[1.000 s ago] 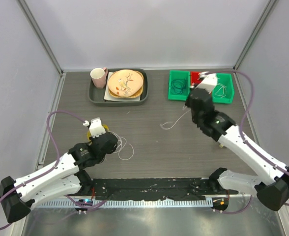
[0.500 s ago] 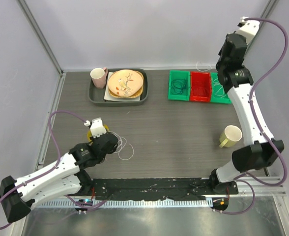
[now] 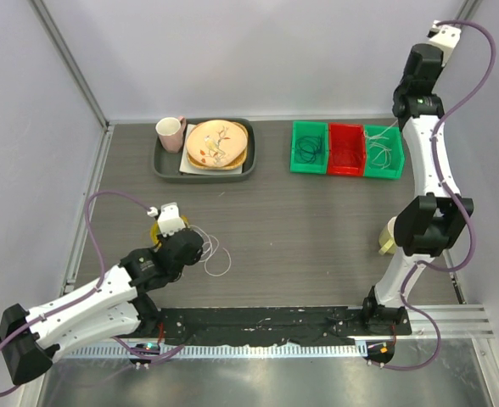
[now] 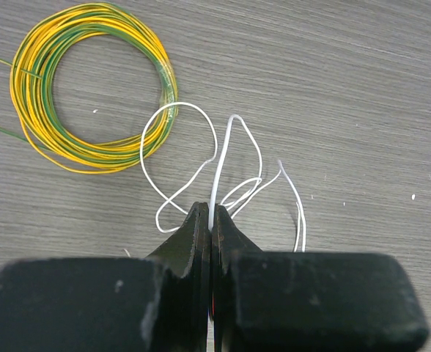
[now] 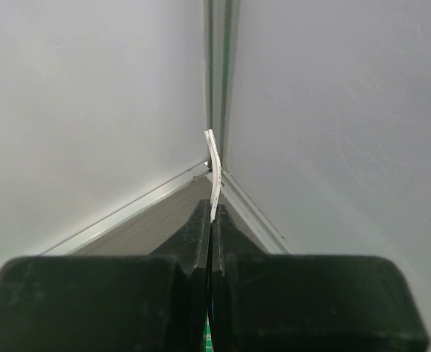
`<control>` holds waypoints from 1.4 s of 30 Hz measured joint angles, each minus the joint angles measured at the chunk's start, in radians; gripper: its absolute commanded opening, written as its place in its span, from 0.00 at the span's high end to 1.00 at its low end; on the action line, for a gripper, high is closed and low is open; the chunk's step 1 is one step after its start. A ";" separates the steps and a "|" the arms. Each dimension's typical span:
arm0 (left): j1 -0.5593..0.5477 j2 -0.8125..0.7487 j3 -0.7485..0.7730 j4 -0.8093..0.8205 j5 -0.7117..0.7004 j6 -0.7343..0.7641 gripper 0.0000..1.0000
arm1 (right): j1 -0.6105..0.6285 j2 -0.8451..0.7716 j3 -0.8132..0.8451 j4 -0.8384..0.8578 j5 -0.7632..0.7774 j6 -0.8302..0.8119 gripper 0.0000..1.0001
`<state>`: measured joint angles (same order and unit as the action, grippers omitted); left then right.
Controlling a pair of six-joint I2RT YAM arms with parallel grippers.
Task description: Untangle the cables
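Observation:
My left gripper point(image 4: 212, 213) is shut on a thin white cable point(image 4: 230, 147) that lies in loose loops on the table in front of it. It also shows in the top view point(image 3: 215, 253) beside the left gripper point(image 3: 194, 246). My right gripper point(image 5: 211, 209) is raised high at the back right corner and is shut on a short white cable end point(image 5: 214, 169). In the top view the right gripper point(image 3: 405, 108) is beyond and to the right of the right green bin point(image 3: 400, 161), which holds white cables point(image 3: 382, 153). A dark cable point(image 3: 310, 149) lies in the left green bin.
A yellow-green wire ring point(image 4: 91, 88) lies left of the white loops. A red bin point(image 3: 345, 148) sits between the green bins. A dark tray point(image 3: 160, 165) with a plate and a pink mug point(image 3: 171, 132) stands at the back. A yellowish mug point(image 3: 389, 236) stands behind the right arm.
My right arm swung from above the bins up to the back right corner, taking the white cable along. The left arm has not moved.

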<state>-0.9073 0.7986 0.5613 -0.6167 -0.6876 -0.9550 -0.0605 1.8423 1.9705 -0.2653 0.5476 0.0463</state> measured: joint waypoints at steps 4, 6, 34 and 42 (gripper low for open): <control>0.000 -0.008 -0.013 0.016 0.000 0.015 1.00 | -0.053 0.044 0.010 0.003 -0.028 -0.004 0.99; 0.000 -0.010 -0.015 0.021 0.000 0.019 1.00 | -0.075 0.067 0.010 0.002 -0.042 -0.004 0.99; 0.000 0.029 -0.022 0.044 0.000 0.025 1.00 | -0.103 0.367 0.019 -0.164 -0.204 0.117 0.96; 0.000 0.028 -0.022 0.045 0.000 0.025 1.00 | -0.122 0.431 0.034 -0.223 -0.277 0.142 0.95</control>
<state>-0.9073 0.8265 0.5396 -0.5720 -0.6876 -0.9298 -0.1822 2.2738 2.0045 -0.4881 0.2710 0.1886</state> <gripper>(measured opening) 0.023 0.056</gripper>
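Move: The right-hand green bin, where the held white cable is going, lies almost straight below the right hand, some 36 cm down, about 3 cm farther out and 1 cm to the left. The red bin adjoins it, roughly 12 cm to the hand's left and 3 cm ahead, with the other green bin about 23 cm left and 3 cm ahead. From the left hand, the target bin is around 36 cm ahead, 58 cm right and 8 cm lower. Still pinching the white cable's end between nearly shut fingertips, the right hand comes down about 28 cm towards the right-hand green bin, easing some 4 cm forward and to the right in the first part and then sinking almost straight. On the way the wrist tips the fingers from nearly level to some 35 degrees steeper, with a little roll; the grip just starts to slacken at the end. ##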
